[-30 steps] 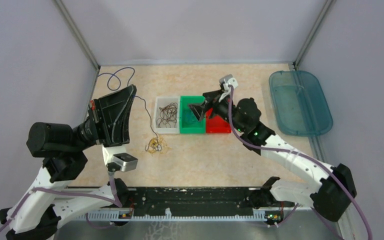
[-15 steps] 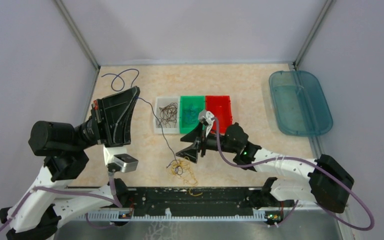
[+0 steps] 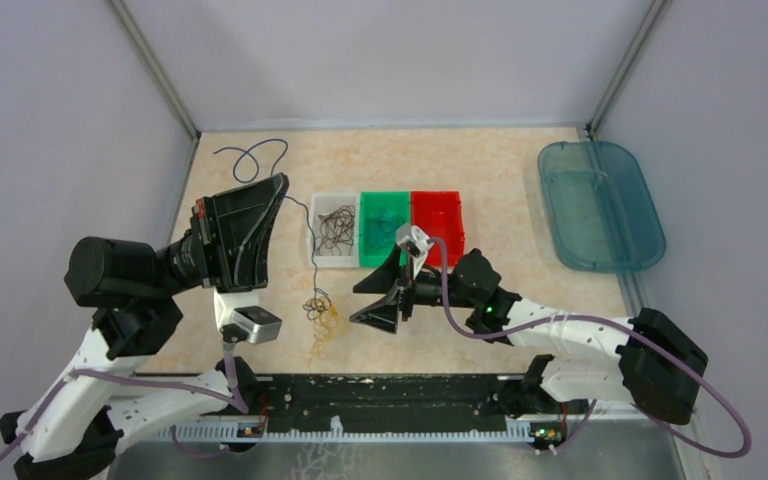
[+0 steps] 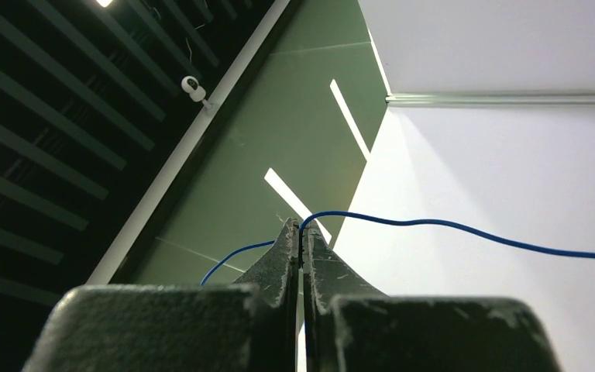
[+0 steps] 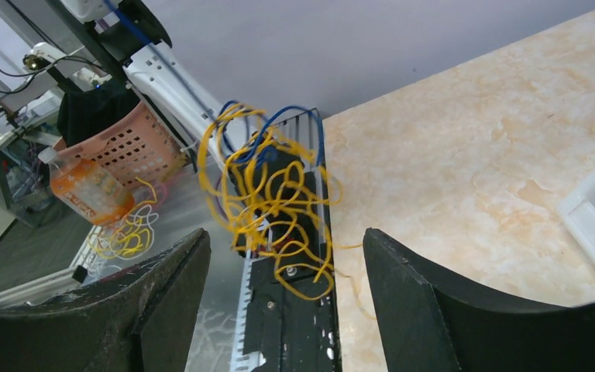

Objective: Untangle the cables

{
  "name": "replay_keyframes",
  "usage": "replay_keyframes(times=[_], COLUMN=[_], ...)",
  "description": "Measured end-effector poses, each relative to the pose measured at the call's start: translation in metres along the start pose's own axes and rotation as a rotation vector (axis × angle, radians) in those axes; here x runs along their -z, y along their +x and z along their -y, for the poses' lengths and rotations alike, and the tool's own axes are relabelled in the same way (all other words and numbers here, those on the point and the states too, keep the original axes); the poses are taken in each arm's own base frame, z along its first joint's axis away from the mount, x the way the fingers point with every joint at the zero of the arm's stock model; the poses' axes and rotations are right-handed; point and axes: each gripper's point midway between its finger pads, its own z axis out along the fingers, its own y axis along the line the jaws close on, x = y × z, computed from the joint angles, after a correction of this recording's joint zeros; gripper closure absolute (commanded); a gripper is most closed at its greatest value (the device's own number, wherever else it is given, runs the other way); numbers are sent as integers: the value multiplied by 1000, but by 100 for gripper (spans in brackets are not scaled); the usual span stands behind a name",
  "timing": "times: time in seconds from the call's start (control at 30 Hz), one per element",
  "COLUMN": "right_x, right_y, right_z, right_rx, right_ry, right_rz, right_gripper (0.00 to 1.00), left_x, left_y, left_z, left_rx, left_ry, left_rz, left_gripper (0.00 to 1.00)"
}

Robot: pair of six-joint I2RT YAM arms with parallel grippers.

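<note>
The cables are a small tangle of yellow and blue wire (image 3: 318,308) hanging low over the table in front of the white bin. One blue cable (image 3: 305,240) runs up from it to my left gripper (image 3: 280,184), which is raised and shut on it; its loose end (image 3: 252,156) curls over the far left of the table. The left wrist view shows the shut tips (image 4: 300,225) pinching the blue cable (image 4: 449,225). My right gripper (image 3: 368,300) stands open just right of the tangle. In the right wrist view the tangle (image 5: 267,194) hangs beyond the fingers (image 5: 422,298), untouched.
Behind the tangle stand a white bin (image 3: 317,250) holding brown wires (image 3: 336,230), a green bin (image 3: 384,258) and a red bin (image 3: 436,252). A teal tray (image 3: 600,205) lies at the far right. The black rail (image 3: 390,395) runs along the near edge.
The tangle has swung toward the near edge and partly back. My right gripper has moved toward the near edge and narrowed slightly, and the left gripper has shifted slightly with the blue cable.
</note>
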Motion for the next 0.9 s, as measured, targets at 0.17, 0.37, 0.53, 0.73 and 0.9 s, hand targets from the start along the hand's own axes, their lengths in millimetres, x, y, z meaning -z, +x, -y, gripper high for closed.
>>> replay_keyframes(times=[0.17,0.37,0.53,0.73,0.9], right_x=[0,-4,-9,-10,-10], right_y=[1,8,11,13,13], right_z=[-1,3,11,16,18], right_rx=[-8,-26,-31,-25,-25], right_ry=[-8,3,28,50,58], right_rz=[-4,-20,-26,-24,-21], right_gripper=[27,29,56,81,81], left_x=[-3,-4,-4,-4,-5], left_y=[1,2,2,1,2], left_z=[2,-2,-2,-4,-9], left_rx=[1,-5,-6,-8,-14], left_ry=[5,-2,-2,-6,-13], left_rz=[2,2,4,7,7], left_gripper=[100,100,100,100,100])
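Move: The hanging blue-and-yellow cable tangle is about 6 cm to the right hand's left, just beyond its open fingertips, roughly 1 cm back and 2 cm lower. On the table some 24 cm below, the white bin is about 21 cm ahead and 6 cm left, and the green bin equally far ahead but 4 cm right. From the high left hand, which still holds the blue cable, the tangle is about 36 cm below, level fore and aft and barely 1 cm to its right. With its fingers pointing left, the right hand sinks about 2 cm and eases roughly 1 cm left and 1 cm forward to the dangling tangle, hardly turning, then closes from wide open over the second half and pinches yellow strands in the tangle's lower part between its fingertips. The left hand stays high and almost still, rising about 1 cm late on, its shut fingers keeping their hold on the blue cable from which the tangle hangs. ##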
